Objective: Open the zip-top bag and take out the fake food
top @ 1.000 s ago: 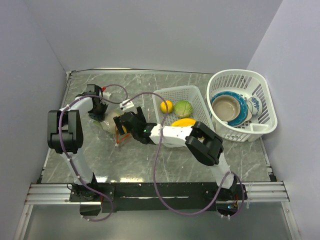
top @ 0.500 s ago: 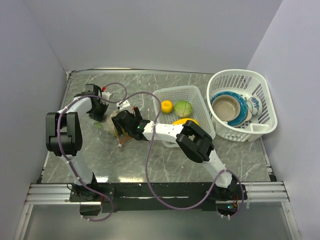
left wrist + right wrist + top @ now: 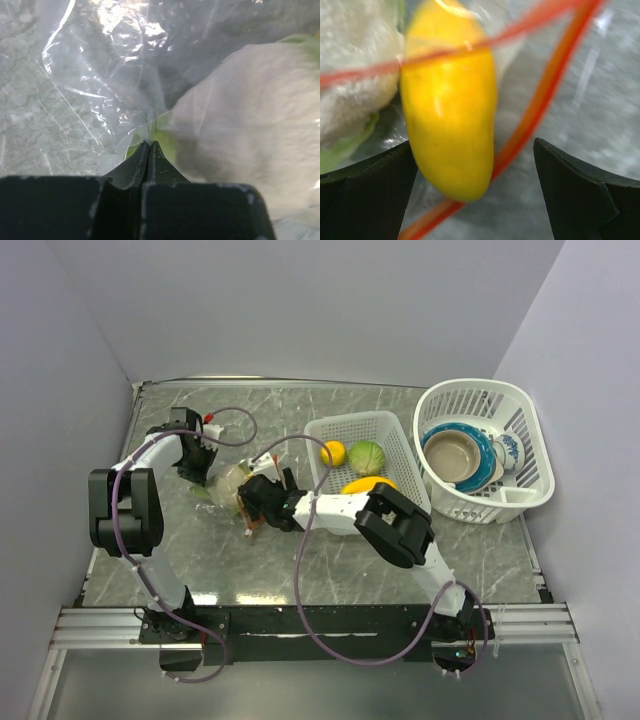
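Observation:
The clear zip-top bag (image 3: 228, 482) lies left of centre on the marble table. My left gripper (image 3: 196, 466) is shut on a fold of its thin plastic (image 3: 149, 135) at the far left end. Inside the bag show a white cauliflower (image 3: 250, 115) and a yellow oval fruit. My right gripper (image 3: 256, 504) is open at the bag's mouth, where the orange-red zip strip (image 3: 540, 100) loops. The fruit's tip sits between the right gripper's (image 3: 472, 150) fingers, closer to the left one. An orange (image 3: 333, 452), a green leafy ball (image 3: 367, 456) and a yellow oval fruit (image 3: 366, 485) lie in the white rectangular basket (image 3: 398, 430).
A round white basket (image 3: 530, 430) at the right holds blue and tan bowls (image 3: 458, 455). Grey walls close in the table on the left, back and right. Both arms' purple cables loop over the table's middle.
My right gripper has shifted slightly nearer and to the right at the bag's mouth, and its elbow swung left. The left gripper, still shut on the bag, stayed almost in place.

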Controlling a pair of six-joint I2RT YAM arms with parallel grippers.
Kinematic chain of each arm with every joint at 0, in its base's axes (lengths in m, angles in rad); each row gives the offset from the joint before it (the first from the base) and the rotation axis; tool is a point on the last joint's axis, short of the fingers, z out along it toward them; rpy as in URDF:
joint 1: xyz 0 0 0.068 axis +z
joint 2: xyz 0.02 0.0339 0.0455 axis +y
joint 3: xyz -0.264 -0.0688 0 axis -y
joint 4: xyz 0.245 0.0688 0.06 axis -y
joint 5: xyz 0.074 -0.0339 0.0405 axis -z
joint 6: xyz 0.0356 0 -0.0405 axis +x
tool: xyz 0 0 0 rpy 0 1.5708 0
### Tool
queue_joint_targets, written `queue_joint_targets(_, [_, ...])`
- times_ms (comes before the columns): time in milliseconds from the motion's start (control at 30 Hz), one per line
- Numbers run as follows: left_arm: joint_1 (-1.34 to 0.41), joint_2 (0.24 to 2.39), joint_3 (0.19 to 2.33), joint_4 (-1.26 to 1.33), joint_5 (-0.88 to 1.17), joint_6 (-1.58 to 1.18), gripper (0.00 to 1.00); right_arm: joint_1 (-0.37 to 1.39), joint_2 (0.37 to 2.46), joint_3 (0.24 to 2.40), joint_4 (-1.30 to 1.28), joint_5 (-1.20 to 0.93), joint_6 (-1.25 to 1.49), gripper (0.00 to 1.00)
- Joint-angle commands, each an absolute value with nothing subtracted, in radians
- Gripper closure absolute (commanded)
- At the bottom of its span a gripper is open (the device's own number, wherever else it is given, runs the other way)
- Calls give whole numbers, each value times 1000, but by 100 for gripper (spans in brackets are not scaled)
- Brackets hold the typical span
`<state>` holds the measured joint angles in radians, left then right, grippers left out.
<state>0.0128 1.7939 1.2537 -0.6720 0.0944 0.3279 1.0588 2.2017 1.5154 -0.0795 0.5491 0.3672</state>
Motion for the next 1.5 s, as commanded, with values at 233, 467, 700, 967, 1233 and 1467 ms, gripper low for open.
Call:
queue_joint_targets(233, [8, 1755, 1256, -683, 112, 345, 99, 1072, 1936, 1327, -59, 638, 376, 0])
queue_joint_targets(467, [8, 1759, 1272, -687, 107, 341, 99, 1095, 1934, 1357, -3, 525, 305, 7])
queue_joint_targets(700, [6, 1761, 1266, -684, 106, 339, 99, 1094, 2013, 1437, 17, 472, 247, 7])
queue_joint_targets(967, [8, 1772, 1267, -686, 110, 341, 99, 1045, 2106, 1503, 25, 427, 204, 8])
queue_joint_targets(1233, [8, 1776, 1267, -686, 109, 347, 99, 1002, 2183, 1555, 6, 384, 180, 7])
queue_joint_targets(1467, [8, 1776, 1273, -689, 109, 347, 99, 1003, 2146, 1539, 31, 341, 196, 32])
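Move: Reach for the yellow mango in the bag's mouth: it lies about 2 cm ahead of the right hand, 2 cm to its left and 2 cm lower. The cauliflower is some 5 cm to the left of the mango and level with it. The white tray's middle is roughly 24 cm to the hand's right and 5 cm farther out. From the left hand the mango is about 9 cm to the right, 1 cm nearer and 2 cm below. Swing the open right gripper some 5 cm to the right and lift it about 6 cm, drawing back a little, then bring it back left while turning it about 10 degrees counter-clockwise. Reach forward and down about 5 cm each to straddle the mango's near end, and just start closing the fingers. Keep the left fingers shut on the bag's plastic, holding still. ##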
